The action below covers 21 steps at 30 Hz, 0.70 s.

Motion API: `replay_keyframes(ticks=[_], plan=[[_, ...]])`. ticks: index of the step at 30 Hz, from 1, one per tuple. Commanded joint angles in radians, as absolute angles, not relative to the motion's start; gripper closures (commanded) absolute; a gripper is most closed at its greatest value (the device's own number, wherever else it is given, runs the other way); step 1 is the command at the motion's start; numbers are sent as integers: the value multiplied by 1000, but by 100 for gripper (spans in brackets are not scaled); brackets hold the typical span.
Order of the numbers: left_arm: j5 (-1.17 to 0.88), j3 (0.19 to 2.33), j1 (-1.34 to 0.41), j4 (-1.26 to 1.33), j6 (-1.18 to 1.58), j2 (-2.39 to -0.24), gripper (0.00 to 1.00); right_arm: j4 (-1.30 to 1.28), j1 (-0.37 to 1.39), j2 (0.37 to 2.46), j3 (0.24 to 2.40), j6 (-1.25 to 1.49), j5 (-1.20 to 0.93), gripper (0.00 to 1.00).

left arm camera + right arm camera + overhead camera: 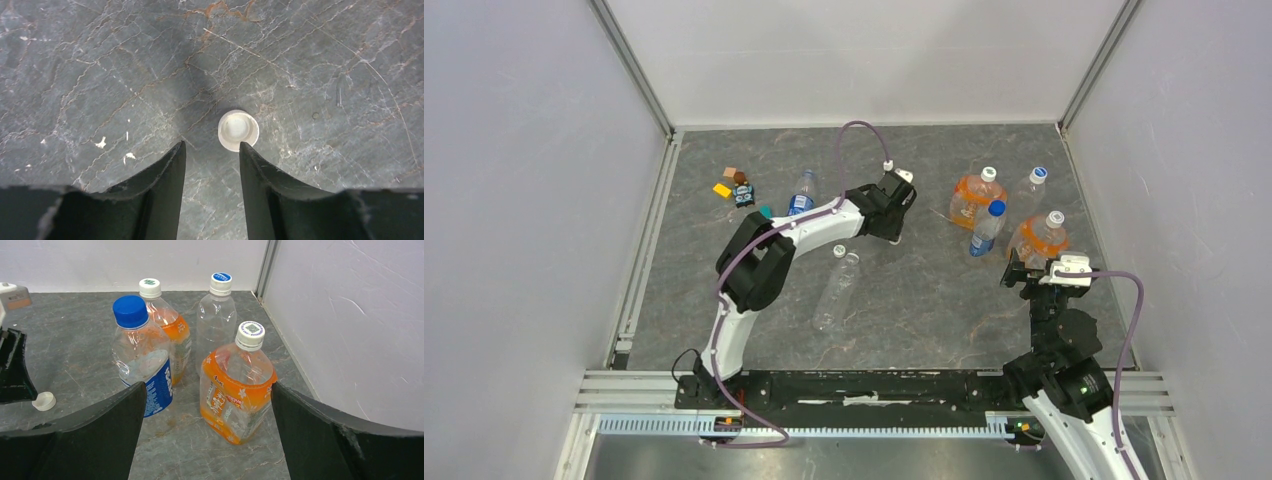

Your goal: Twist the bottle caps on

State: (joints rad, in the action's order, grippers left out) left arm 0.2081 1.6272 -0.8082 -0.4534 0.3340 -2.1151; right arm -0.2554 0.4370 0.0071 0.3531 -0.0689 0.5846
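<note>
A small white bottle cap (238,130) lies open side up on the stone table, just past my left gripper's (212,147) right fingertip (246,152). The jaws stand partly apart with only bare table between them. From above, the left gripper (892,232) points down at mid-table. A second cap (839,251) lies by the neck of the unlabelled clear bottle (836,290), which lies on its side. The blue-labelled bottle (801,192) is further back left. My right gripper (205,400) is open wide at the right, facing an orange bottle (235,385). The right wrist view also shows the first cap (44,401).
Two orange-labelled bottles (976,197) (1037,240), a blue-capped bottle (987,228) and a capped clear bottle (1029,188) stand at the right. Small toy pieces (736,187) lie at the back left. Grey walls close in three sides.
</note>
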Motion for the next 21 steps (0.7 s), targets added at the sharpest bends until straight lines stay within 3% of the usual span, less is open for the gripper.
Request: replay_keyframes(ticks=[1,12,18,21], plan=[[212,1707,-799,-429,384,-2170,52,-220,441,-157,350,-79,585,2],[183,1718,-787,-438,412,-2224,72,-222,440,-159,350,-78,580,2],[128,1689,-787,-410,432,-2185,98,-216,441,-155,359,-83,546,2],[94,1625,-783,-361,455,-2115,98,-218,440,-144,375,-84,518,2]])
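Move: The loose white cap lies open side up just past the left fingertips, roughly 2 cm ahead, 2 cm right and 4 cm below the hand. The other white cap is some 12 cm to the hand's left and 1 cm back; the clear lying bottle is about 13 cm left and 11 cm back. The standing blue-capped bottle is about 22 cm right and 1 cm ahead. From the right hand, the loose cap lies roughly 28 cm left, 14 cm ahead and 20 cm lower. Lower the left gripper about 3 cm towards the loose white cap, easing a little forward at first and then about 1 cm to the right once low. Shut the half-open fingers almost fully as it sinks, bringing the tips together at the cap's left rim, one outside it and the other over its hollow, as if to pinch the wall. ##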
